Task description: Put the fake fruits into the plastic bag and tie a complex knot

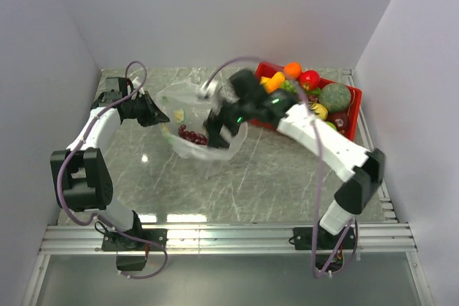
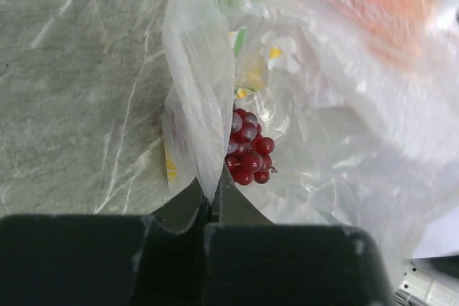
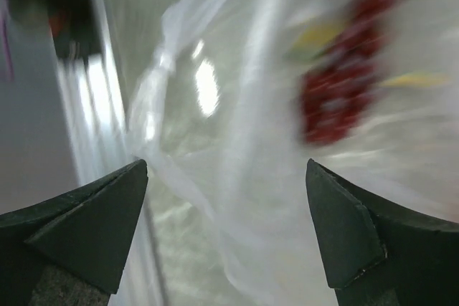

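Note:
The plastic bag (image 1: pixel 188 98) lies crumpled at the table's middle back, with a red bunch of grapes (image 1: pixel 192 135) inside it. My left gripper (image 1: pixel 156 115) is at the bag's left edge, shut on a fold of its film (image 2: pixel 204 141); the grapes (image 2: pixel 249 152) lie just beyond the fingertips. Over the bag's right side hangs my right gripper (image 1: pixel 217 132). Its jaws stand wide open (image 3: pixel 226 177) with only blurred bag film (image 3: pixel 237 141) and the grapes (image 3: pixel 341 91) beyond them. More fake fruits, an orange (image 1: pixel 292 69), a red one (image 1: pixel 309 79) and a green one (image 1: pixel 334 97), sit in the red tray. No knot shows.
The red tray (image 1: pixel 354 109) stands at the back right, close to the right wall. A small yellow piece (image 1: pixel 179 115) shows through the bag near my left gripper. White walls close in the table on three sides; a metal rail runs along the near edge.

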Available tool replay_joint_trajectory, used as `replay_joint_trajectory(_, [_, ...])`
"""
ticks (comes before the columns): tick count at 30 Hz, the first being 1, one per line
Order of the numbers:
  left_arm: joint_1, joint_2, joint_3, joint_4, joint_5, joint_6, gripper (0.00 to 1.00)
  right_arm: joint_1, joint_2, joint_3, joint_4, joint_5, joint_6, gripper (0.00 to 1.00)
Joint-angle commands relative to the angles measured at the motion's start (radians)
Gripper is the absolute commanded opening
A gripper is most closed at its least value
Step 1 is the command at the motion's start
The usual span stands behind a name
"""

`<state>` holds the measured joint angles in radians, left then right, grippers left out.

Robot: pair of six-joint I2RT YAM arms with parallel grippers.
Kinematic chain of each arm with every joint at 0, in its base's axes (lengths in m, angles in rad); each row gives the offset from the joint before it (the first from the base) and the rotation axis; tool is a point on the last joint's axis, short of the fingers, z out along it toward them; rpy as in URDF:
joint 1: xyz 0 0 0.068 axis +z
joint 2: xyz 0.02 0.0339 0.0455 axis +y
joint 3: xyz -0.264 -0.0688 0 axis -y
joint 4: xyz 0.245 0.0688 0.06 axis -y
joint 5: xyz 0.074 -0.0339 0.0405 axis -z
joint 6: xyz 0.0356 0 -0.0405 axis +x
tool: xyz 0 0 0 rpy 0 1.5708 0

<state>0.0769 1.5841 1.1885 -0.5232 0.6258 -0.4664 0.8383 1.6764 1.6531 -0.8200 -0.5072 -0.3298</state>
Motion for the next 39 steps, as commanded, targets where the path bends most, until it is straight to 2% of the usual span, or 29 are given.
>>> replay_joint_trajectory(1, [-0.017,-0.073,0.017,0.003,-0.003,0.04,0.0,-0.16,-0.116,0.111,0.116,-0.036,0.118,0.97])
replay_joint_trajectory(4, [-0.025,-0.082,0.017,0.002,-0.006,0.045,0.0,-0.298,-0.144,0.096,0.162,-0.001,0.182,0.98])
replay_joint_trajectory(6, [-0.028,-0.087,0.019,0.003,-0.009,0.043,0.0,-0.397,-0.142,0.091,0.125,0.009,0.166,0.98])
replay_joint_trajectory(10, [-0.028,-0.081,0.023,-0.001,-0.011,0.046,0.0,-0.551,-0.09,0.097,0.001,0.104,-0.004,0.97])
replay_joint_trajectory(12, [-0.031,-0.082,0.02,0.002,-0.009,0.044,0.0,-0.6,-0.058,0.103,-0.068,0.209,-0.073,0.98])
replay_joint_trajectory(14, [-0.031,-0.082,0.014,0.008,-0.006,0.038,0.0,-0.66,0.014,0.148,-0.119,0.318,-0.155,0.98])
replay_joint_trajectory(16, [-0.032,-0.081,0.01,0.015,-0.005,0.035,0.0,-0.711,0.083,0.201,-0.168,0.352,-0.201,0.99])
replay_joint_trajectory(19, [-0.035,-0.075,0.01,0.019,-0.006,0.029,0.0,-0.726,0.152,0.25,-0.186,0.409,-0.247,0.99])
replay_joint_trajectory(26, [-0.037,-0.052,0.026,-0.001,0.0,0.038,0.0,-0.732,0.293,0.35,-0.237,0.38,-0.299,0.99])
replay_joint_trajectory(39, [-0.037,-0.033,0.039,-0.001,0.011,0.038,0.01,-0.729,0.382,0.195,-0.174,0.415,-0.387,0.98])
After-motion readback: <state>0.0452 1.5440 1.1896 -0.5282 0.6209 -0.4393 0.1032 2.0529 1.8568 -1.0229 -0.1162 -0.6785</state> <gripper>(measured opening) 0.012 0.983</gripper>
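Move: The pineapple lies in the red box, about 23 cm ahead of the open right hand, some 30 cm to its right and 19 cm below. The orange sits 5 cm right of the pineapple and 5 cm nearer, the green apple 11 cm right and 7 cm nearer, and the pear 8 cm right, almost level with it. From the left hand, the pineapple is around 43 cm to the right, 7 cm ahead and 11 cm lower. The pineapple's leafy crown draws the empty right hand away from the bag: some 32 cm right and 22 cm forward, rising about 11 cm early, then sinking over the box to 12 cm below its start, fingers staying wide open, turning clockwise and steeper downward to straddle the crown from above. The left fingers keep their pinch on the bag's rim, lifting about 1.5 cm. ##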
